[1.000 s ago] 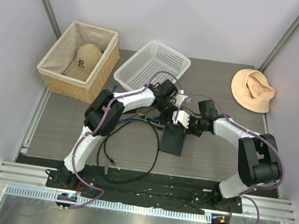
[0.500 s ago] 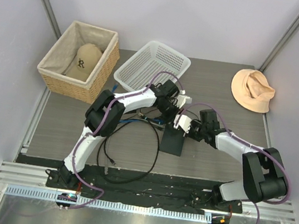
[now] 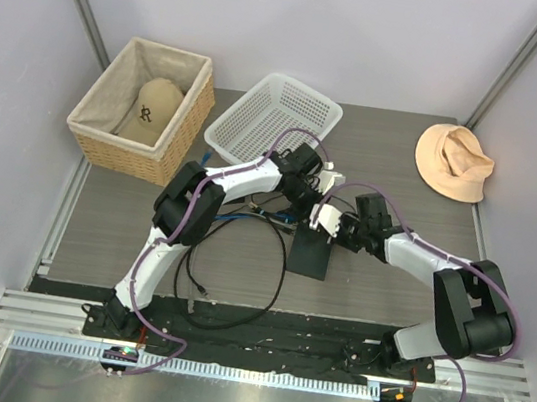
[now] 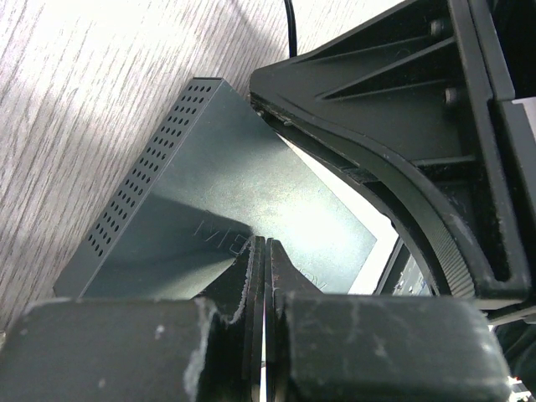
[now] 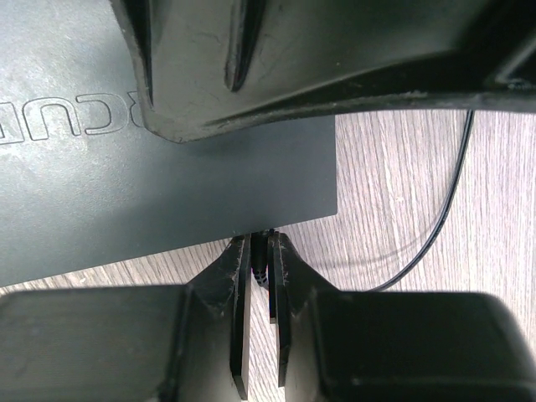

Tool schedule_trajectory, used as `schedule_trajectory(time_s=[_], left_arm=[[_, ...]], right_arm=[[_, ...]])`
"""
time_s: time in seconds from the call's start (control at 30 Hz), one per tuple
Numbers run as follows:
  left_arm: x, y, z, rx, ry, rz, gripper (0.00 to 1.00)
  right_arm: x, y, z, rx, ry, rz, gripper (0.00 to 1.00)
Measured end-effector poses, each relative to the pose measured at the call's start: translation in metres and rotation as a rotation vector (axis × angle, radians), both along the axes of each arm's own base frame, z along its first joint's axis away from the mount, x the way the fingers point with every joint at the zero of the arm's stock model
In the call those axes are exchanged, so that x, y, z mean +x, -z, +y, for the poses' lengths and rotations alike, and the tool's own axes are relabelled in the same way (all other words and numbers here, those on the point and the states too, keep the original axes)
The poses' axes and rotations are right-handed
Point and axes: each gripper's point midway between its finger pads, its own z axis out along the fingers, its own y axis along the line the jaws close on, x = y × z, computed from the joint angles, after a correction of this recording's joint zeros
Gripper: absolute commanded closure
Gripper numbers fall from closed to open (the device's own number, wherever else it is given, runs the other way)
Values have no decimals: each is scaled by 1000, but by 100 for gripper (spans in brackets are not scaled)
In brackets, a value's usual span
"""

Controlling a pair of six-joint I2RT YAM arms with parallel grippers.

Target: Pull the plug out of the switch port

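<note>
The switch point(image 3: 311, 255) is a flat matte-black box lying on the table's middle. My right gripper point(image 3: 325, 220) is at its right edge. In the right wrist view it point(image 5: 260, 243) is shut on the small black plug point(image 5: 260, 260), which sits against the edge of the switch point(image 5: 126, 167). The plug hides the switch port there. My left gripper point(image 3: 315, 200) comes in from the far side. Its fingers point(image 4: 260, 241) are shut with nothing between them, and their tips are over the top face of the switch point(image 4: 209, 193).
Black cables point(image 3: 237, 277) loop over the table left of the switch, and a blue cable point(image 3: 246, 214) lies under the left forearm. A wicker basket point(image 3: 93, 124) with a cap stands at the back left, a white plastic basket point(image 3: 276, 116) beside it, a tan hat point(image 3: 454, 160) at the back right.
The right arm's elbow has swung outward to the right and its gripper has stayed almost in place at the switch's right edge. The left arm has barely moved.
</note>
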Motion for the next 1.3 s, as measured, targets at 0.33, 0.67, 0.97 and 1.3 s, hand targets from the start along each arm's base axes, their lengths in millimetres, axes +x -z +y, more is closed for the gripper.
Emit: schedule_trajectory(time_s=[0.33, 0.67, 0.97, 1.3], left_arm=[[0, 0, 0, 0, 1, -1, 100], [-1, 0, -1, -1, 3, -3, 100], [0, -3, -2, 1, 38, -50, 100], [28, -22, 38, 164, -1, -294, 54]], right_arm=[[-1, 0, -3, -21, -6, -35, 99], [-24, -1, -59, -51, 95, 25, 99], [-14, -30, -82, 15, 266, 19, 99], [87, -61, -97, 257, 658, 65, 99]])
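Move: The right hand already has the plug pinched at the port in the switch's right-hand long side, the port only about 1 cm to its left and level with it. The switch's middle is roughly 4 cm back and 4 cm left; the cable ends lie some 11 cm left and 1 cm ahead, the hat about 20 cm ahead and 23 cm right. From the left hand, shut over the switch's top, the port is about 4 cm right, 2 cm ahead and 1 cm lower. While the left hand's closed fingertips stay on the switch's top, the right hand keeps its pinch on the plug and, after a brief hold, pulls it right and slightly back, about 8 cm away from the port, then rises and swings forward towards the hat, ending some 5 cm higher and turned about 35 degrees clockwise. Once the plug is well clear, the left hand comes off the switch late on, moving left, forward and a little up by about 4 cm in all, with its fingers opening. ##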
